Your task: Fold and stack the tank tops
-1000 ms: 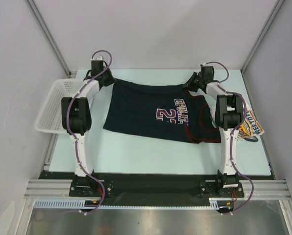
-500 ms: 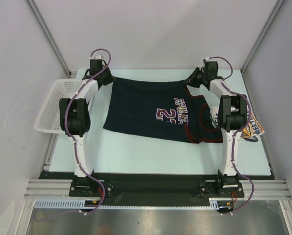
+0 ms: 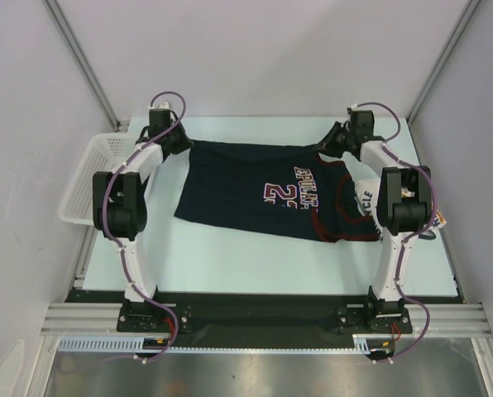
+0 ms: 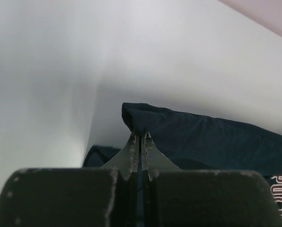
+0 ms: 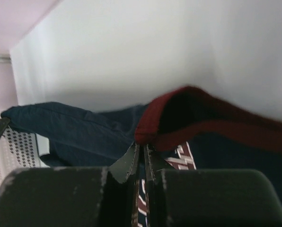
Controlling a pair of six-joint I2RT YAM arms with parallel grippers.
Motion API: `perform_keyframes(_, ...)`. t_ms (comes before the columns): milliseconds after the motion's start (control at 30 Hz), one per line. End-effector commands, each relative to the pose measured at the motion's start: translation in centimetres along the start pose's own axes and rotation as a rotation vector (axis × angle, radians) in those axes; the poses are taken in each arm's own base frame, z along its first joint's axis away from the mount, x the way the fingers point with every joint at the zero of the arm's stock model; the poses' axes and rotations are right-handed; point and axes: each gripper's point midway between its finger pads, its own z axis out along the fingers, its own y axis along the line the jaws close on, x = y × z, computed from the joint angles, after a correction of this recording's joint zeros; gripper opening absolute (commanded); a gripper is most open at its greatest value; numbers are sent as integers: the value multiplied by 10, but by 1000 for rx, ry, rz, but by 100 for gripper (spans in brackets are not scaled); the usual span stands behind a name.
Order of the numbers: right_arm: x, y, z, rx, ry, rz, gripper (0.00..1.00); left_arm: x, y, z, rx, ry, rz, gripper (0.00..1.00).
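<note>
The navy tank top (image 3: 255, 190) with dark-red trim lies spread on the table, its chest print facing up. My left gripper (image 3: 182, 143) is shut on its far left corner; in the left wrist view the fingertips (image 4: 140, 138) pinch a fold of navy cloth (image 4: 202, 137). My right gripper (image 3: 324, 146) is shut on the far right corner; in the right wrist view it (image 5: 141, 147) clamps the cloth just below the red-trimmed edge (image 5: 153, 116). The white tank top (image 3: 365, 201) lies at the right, mostly hidden under my right arm.
A white mesh basket (image 3: 88, 178) stands at the table's left edge, beside my left arm. White walls enclose the table at the back and on both sides. The arms' bases sit on a black strip (image 3: 255, 310) at the near edge.
Both elbows have swung a little outward, and my right gripper has risen a little. My right elbow has swung right and covers more of the white top.
</note>
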Motion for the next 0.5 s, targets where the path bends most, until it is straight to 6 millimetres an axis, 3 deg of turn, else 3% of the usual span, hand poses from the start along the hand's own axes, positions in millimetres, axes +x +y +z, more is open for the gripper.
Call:
perform_keyframes(0, 4, 15, -20, -8, -49, -54, 8, -23, -8, -23, 22, -79, -2, 0)
perform_keyframes(67, 24, 4, -21, 16, -26, -41, 7, -13, -2, -24, 9, -67, -6, 0)
perform_keyframes(467, 85, 7, -48, 70, -3, -109, 6, 15, 20, -52, -48, -63, -16, 0)
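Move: Pinched in my two hands is the far edge of the dark tank top. The place it goes to is the shirt's near edge on the table: its left corner about 22 cm straight back from my left hand and 8 cm below, its middle-right stretch roughly 27 cm back of my right hand, 2 cm left, 8 cm below. The basket sits some 25 cm left of my left hand, 8 cm back; the white tank top about 22 cm right of my right hand, 16 cm back. Keeping both pinches shut, I draw the dark tank top's far edge back towards its near edge and sink with it. My right hand, on the maroon trim, leads with almost 10 cm back and 4 cm down; my left goes about 6 cm back, sinking some 3 cm before levelling off. My right fingers tip slightly further down. ##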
